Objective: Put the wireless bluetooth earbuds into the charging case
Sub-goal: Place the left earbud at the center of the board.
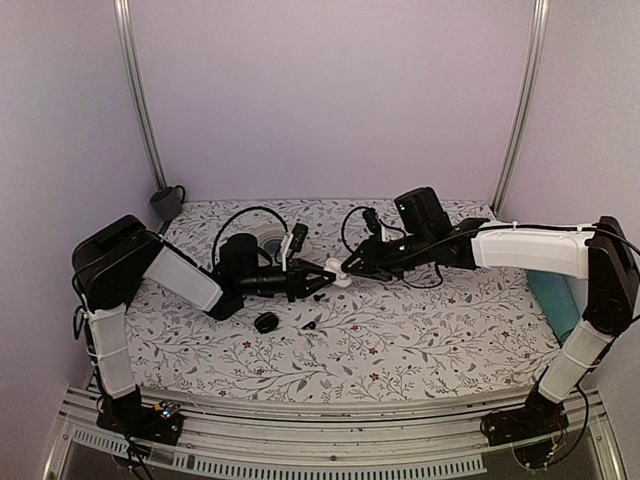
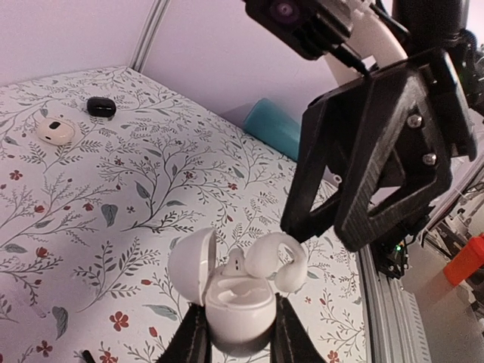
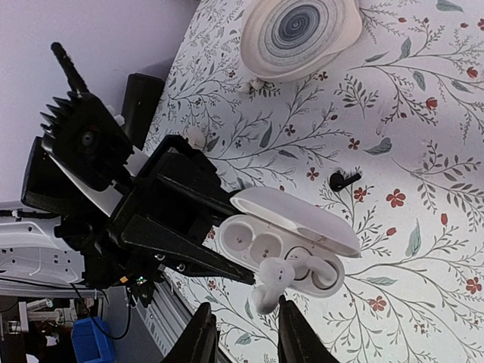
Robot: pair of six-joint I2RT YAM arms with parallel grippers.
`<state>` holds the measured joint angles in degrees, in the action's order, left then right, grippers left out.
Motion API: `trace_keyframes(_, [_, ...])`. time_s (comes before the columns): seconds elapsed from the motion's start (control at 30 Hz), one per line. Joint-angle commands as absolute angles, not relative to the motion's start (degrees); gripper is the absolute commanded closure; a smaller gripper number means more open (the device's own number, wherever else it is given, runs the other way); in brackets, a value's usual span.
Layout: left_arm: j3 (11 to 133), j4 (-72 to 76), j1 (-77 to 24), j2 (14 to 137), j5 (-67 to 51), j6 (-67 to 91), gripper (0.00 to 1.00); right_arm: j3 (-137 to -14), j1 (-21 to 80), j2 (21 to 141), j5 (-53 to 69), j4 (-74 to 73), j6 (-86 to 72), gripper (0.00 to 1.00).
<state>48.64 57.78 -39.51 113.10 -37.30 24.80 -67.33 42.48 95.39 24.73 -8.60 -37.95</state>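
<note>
The white charging case (image 2: 240,302) is gripped between my left gripper's (image 2: 240,321) shut fingers, lid (image 2: 189,265) open, above the table. One white earbud (image 3: 314,266) lies seated in the case (image 3: 249,234). The other earbud (image 3: 270,283) is tilted over the case rim beside two empty wells, touching one finger (image 3: 295,329) of my right gripper (image 3: 248,321). That gripper's jaws stand apart and do not clamp the earbud. In the left wrist view this earbud (image 2: 280,261) sits just under the right gripper's tips (image 2: 321,231). From above, both grippers (image 1: 318,278) (image 1: 350,268) meet at the case (image 1: 338,280).
A round white dish (image 3: 299,30) lies beyond the case. A small black bit (image 3: 344,180) and a black oval object (image 1: 265,322) lie on the floral cloth. A grey cup (image 1: 167,203) stands back left, a teal object (image 1: 555,300) at the right edge.
</note>
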Motion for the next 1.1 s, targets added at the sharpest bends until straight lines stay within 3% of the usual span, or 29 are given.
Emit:
trace_keyframes(0.0, [48.74, 57.99, -39.79, 110.78, -37.0, 23.35, 1.0, -68.81, 42.73, 96.51, 23.1, -11.3, -38.93, 0.71])
trace_keyframes(0.6, [48.59, 55.76, -40.72, 109.71, -36.83, 20.52, 1.0, -70.86, 43.49, 97.87, 23.07, -10.13, -39.72, 0.73])
trace_keyframes(0.8, [48.25, 56.15, -40.77, 109.43, -36.65, 20.2, 1.0, -70.31, 43.55, 97.74, 23.47, -10.42, -39.68, 0.9])
trace_keyframes(1.07, [48.05, 57.59, -40.86, 109.01, -37.14, 17.75, 1.0, -69.87, 43.56, 96.78, 22.25, -11.72, -37.81, 0.96])
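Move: The earbud that sticks up out of the case lies just off the right fingertips, about 1 cm to the left of and 1 cm below the hand point and level with it fore and aft. The open charging case is centred roughly 1 cm ahead, 2 cm left and 3 cm down, with the other earbud in it 1 cm back, 1 cm left and 2 cm down. A small black piece on the table is level fore and aft, some 7 cm left and 15 cm below. From the left hand, the upright earbud is about 1 cm back, 3 cm right and 3 cm up. The right hand, its fingers part open, dips about 1 cm towards the case, then edges about 1 cm left onto the protruding earbud, its wrist hardly turning. There it stops and shuts its fingers from roughly a third open to almost closed, pinching the earbud between the tips, while the left hand keeps its grip on the open case and holds it nearly in place. ##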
